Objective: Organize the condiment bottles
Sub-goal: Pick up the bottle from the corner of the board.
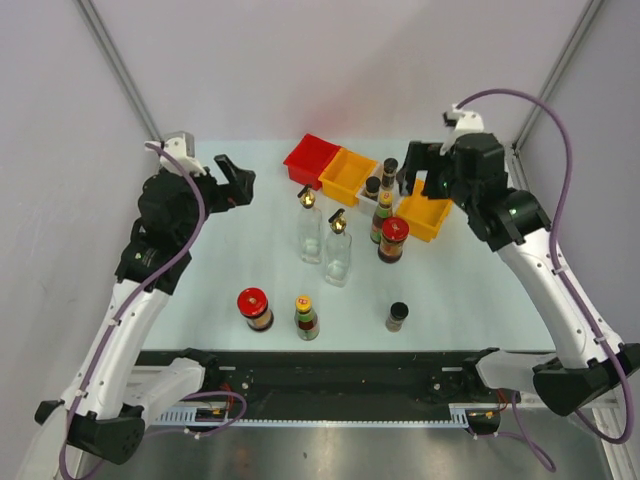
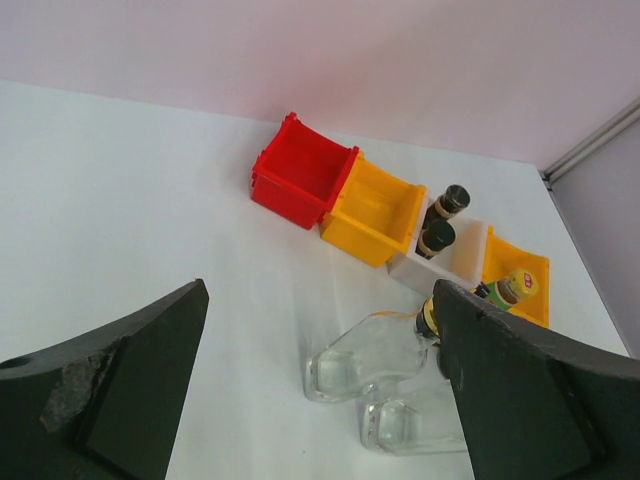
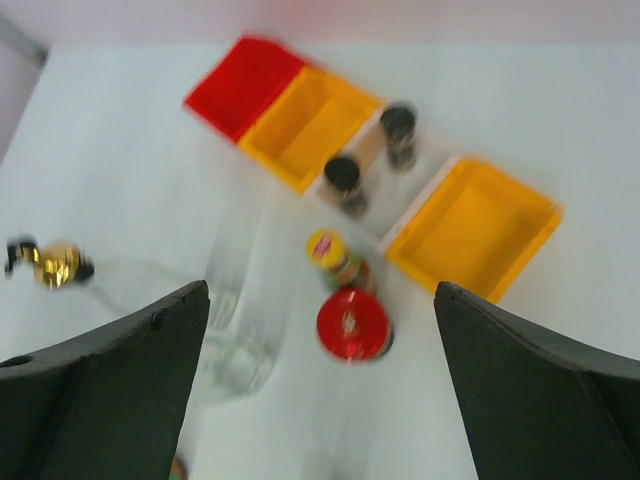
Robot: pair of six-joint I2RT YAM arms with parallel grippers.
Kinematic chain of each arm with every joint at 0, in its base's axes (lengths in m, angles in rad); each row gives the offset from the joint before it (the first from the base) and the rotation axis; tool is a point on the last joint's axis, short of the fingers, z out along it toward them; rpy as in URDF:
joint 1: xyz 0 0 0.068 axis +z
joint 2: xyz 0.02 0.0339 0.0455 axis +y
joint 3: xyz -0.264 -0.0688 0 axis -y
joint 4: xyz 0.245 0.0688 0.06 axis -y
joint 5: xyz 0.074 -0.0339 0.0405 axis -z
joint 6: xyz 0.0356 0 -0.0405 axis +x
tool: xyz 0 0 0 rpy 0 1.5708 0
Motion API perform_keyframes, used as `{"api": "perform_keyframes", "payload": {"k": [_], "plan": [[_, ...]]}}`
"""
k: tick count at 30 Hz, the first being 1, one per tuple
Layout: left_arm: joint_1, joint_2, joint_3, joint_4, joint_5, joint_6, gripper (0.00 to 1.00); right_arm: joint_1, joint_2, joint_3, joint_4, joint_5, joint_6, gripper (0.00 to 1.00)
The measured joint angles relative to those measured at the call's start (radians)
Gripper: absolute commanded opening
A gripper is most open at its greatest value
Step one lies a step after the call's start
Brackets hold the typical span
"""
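Two clear glass bottles with gold spouts (image 1: 310,230) (image 1: 338,252) stand mid-table. Just right of them are a red-lidded jar (image 1: 393,240) and a yellow-capped sauce bottle (image 1: 382,215). Two black-capped shakers (image 1: 389,172) (image 1: 372,187) stand in the white bin (image 2: 455,262). Near the front stand another red-lidded jar (image 1: 255,308), a sauce bottle (image 1: 306,317) and a shaker (image 1: 397,316). My left gripper (image 1: 235,183) hangs open, left of the glass bottles (image 2: 375,355). Open too, my right gripper (image 1: 415,170) is high above the jar (image 3: 352,325) and holds nothing.
A red bin (image 1: 312,158), an orange bin (image 1: 348,175), the white bin and a second orange bin (image 1: 425,215) form a diagonal row at the back. The arms' bases and a black rail run along the near edge.
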Motion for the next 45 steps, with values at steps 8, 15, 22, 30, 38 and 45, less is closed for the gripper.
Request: {"api": "perform_keyframes", "payload": {"k": [8,15,22,30,38,45], "plan": [[0.0,0.011,-0.071,-0.015,0.049,-0.003,1.0,0.128,-0.092,-0.279,-0.215,-0.023,0.138,0.96],[0.0,0.011,-0.093,-0.021,0.056,-0.003,1.0,0.288,-0.177,-0.394,-0.303,-0.006,0.258,0.95],[0.0,0.025,-0.113,-0.022,0.056,-0.003,1.0,0.436,-0.174,-0.485,-0.311,0.037,0.357,0.93],[0.0,0.036,-0.122,-0.022,0.056,-0.003,1.0,0.452,-0.168,-0.605,-0.298,0.061,0.43,0.85],[0.0,0.045,-0.129,-0.022,0.056,-0.003,1.0,0.454,-0.119,-0.684,-0.234,0.037,0.457,0.74],[0.0,0.055,-0.129,-0.022,0.056,-0.003,1.0,0.454,-0.085,-0.698,-0.192,0.023,0.465,0.61]]}}
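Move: The small black-capped bottle near the table's front edge lies about 18 cm back from the right hand, 5 cm to its left and some 33 cm below. From that bottle, the yellow-capped sauce bottle stands about 20 cm to the left and 2 cm nearer the base, the red-lidded jar by the bins some 20 cm farther out, straight ahead, and the nearer glass bottle roughly 11 cm farther out and 14 cm left. From the left hand, the black-capped bottle is about 14 cm back, 37 cm right and 32 cm below. The empty right hand swings down and back from the bins towards the black-capped bottle, dropping some 28 cm, coming back about 19 cm and easing a little left, with most of the way back made early and a nearly straight descent after that. Its fingers tip down by around 45 degrees and narrow from wide open to about two-thirds, ending on either side of the black cap without a visible grip, while the empty left hand sinks about 8 cm and tips slightly down. ##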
